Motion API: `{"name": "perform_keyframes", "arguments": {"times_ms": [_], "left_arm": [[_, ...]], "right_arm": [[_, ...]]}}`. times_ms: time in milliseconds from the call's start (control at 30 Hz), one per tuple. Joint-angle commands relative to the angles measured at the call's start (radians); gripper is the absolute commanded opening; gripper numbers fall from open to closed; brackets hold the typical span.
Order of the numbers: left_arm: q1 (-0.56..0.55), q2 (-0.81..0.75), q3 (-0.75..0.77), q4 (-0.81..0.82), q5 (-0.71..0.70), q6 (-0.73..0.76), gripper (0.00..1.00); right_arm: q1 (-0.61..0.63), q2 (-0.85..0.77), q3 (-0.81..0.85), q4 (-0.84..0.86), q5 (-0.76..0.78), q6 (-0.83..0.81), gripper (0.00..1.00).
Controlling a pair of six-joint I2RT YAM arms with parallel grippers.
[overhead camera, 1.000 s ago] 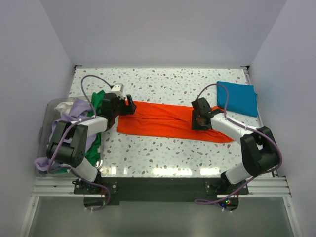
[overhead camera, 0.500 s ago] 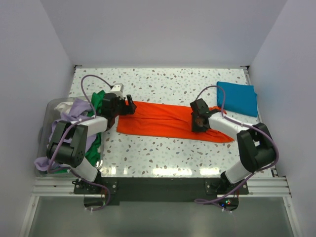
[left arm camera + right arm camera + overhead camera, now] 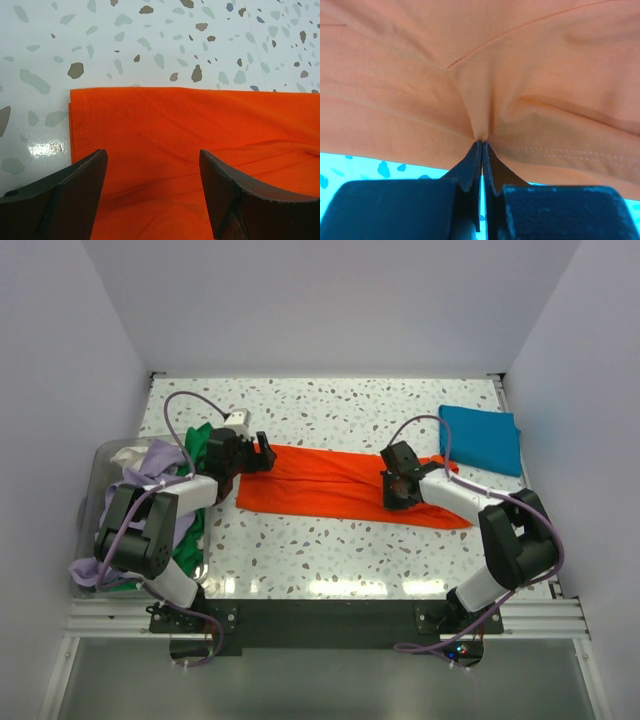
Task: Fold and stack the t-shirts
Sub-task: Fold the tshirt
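A bright orange t-shirt (image 3: 320, 485) lies across the middle of the table as a long folded strip. My left gripper (image 3: 262, 457) hovers over its left end, jaws wide open; in the left wrist view the gripper (image 3: 152, 155) has only flat orange cloth (image 3: 190, 125) between its fingers. My right gripper (image 3: 393, 497) sits right of the strip's middle. In the right wrist view this gripper (image 3: 481, 142) is shut on a pinched ridge of the orange cloth (image 3: 520, 65) at its hemmed edge. A folded teal-blue t-shirt (image 3: 482, 438) rests at the back right.
A clear bin (image 3: 95, 480) at the left edge holds a heap of lavender (image 3: 150, 465), green (image 3: 205, 440) and whitish (image 3: 128, 454) t-shirts, some spilling over its rim. White walls enclose the speckled table (image 3: 330, 415) on three sides.
My right gripper has slid slightly left along the strip and its jaws have come together on a fold of the orange cloth. The left arm has not moved.
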Motion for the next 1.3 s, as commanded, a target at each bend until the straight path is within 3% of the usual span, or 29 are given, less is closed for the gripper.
{"name": "perform_keyframes", "arguments": {"times_ms": [0, 767, 900, 1033, 1167, 1267], "left_arm": [[-0.007, 0.008, 0.04, 0.024, -0.001, 0.024, 0.79], [-0.007, 0.007, 0.043, 0.014, -0.003, 0.024, 0.79], [-0.007, 0.004, 0.043, 0.013, -0.003, 0.025, 0.79], [-0.007, 0.002, 0.046, 0.011, 0.002, 0.022, 0.8], [-0.016, 0.017, 0.066, 0.049, 0.028, 0.004, 0.8], [-0.025, 0.071, 0.107, 0.048, 0.052, -0.007, 0.8]], "right_arm": [[0.016, -0.016, 0.024, 0.017, -0.042, 0.001, 0.0], [0.02, -0.036, 0.019, 0.098, -0.128, 0.06, 0.04], [0.022, -0.049, 0.042, 0.086, -0.12, 0.058, 0.18], [0.02, -0.077, 0.085, 0.036, -0.059, 0.037, 0.43], [-0.004, -0.089, 0.156, -0.03, 0.074, 0.009, 0.54], [-0.081, -0.08, 0.2, -0.029, 0.093, -0.011, 0.55]]}}
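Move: The folded-over sleeve's near left corner is already pinched between the right fingertips, near the orange t-shirt's near edge. The place it is taken to is about 3 cm to the left, no farther out. The orange t-shirt's middle is roughly 7 cm left and 5 cm ahead of the right hand, and the blue t-shirt is about 17 cm ahead and 17 cm right. From the left hand the sleeve corner is about 23 cm right, 12 cm back and 5 cm below. The sleeve corner, still pinched in the right hand's closed fingers, is drawn slowly about 3 cm to the left, low along the shirt's near edge. There the fingers open and let go of the cloth. The right hand then lifts away quickly to about 6 cm above its start, going forward over the shirt and slightly back right, tipping up some 10 degrees. ##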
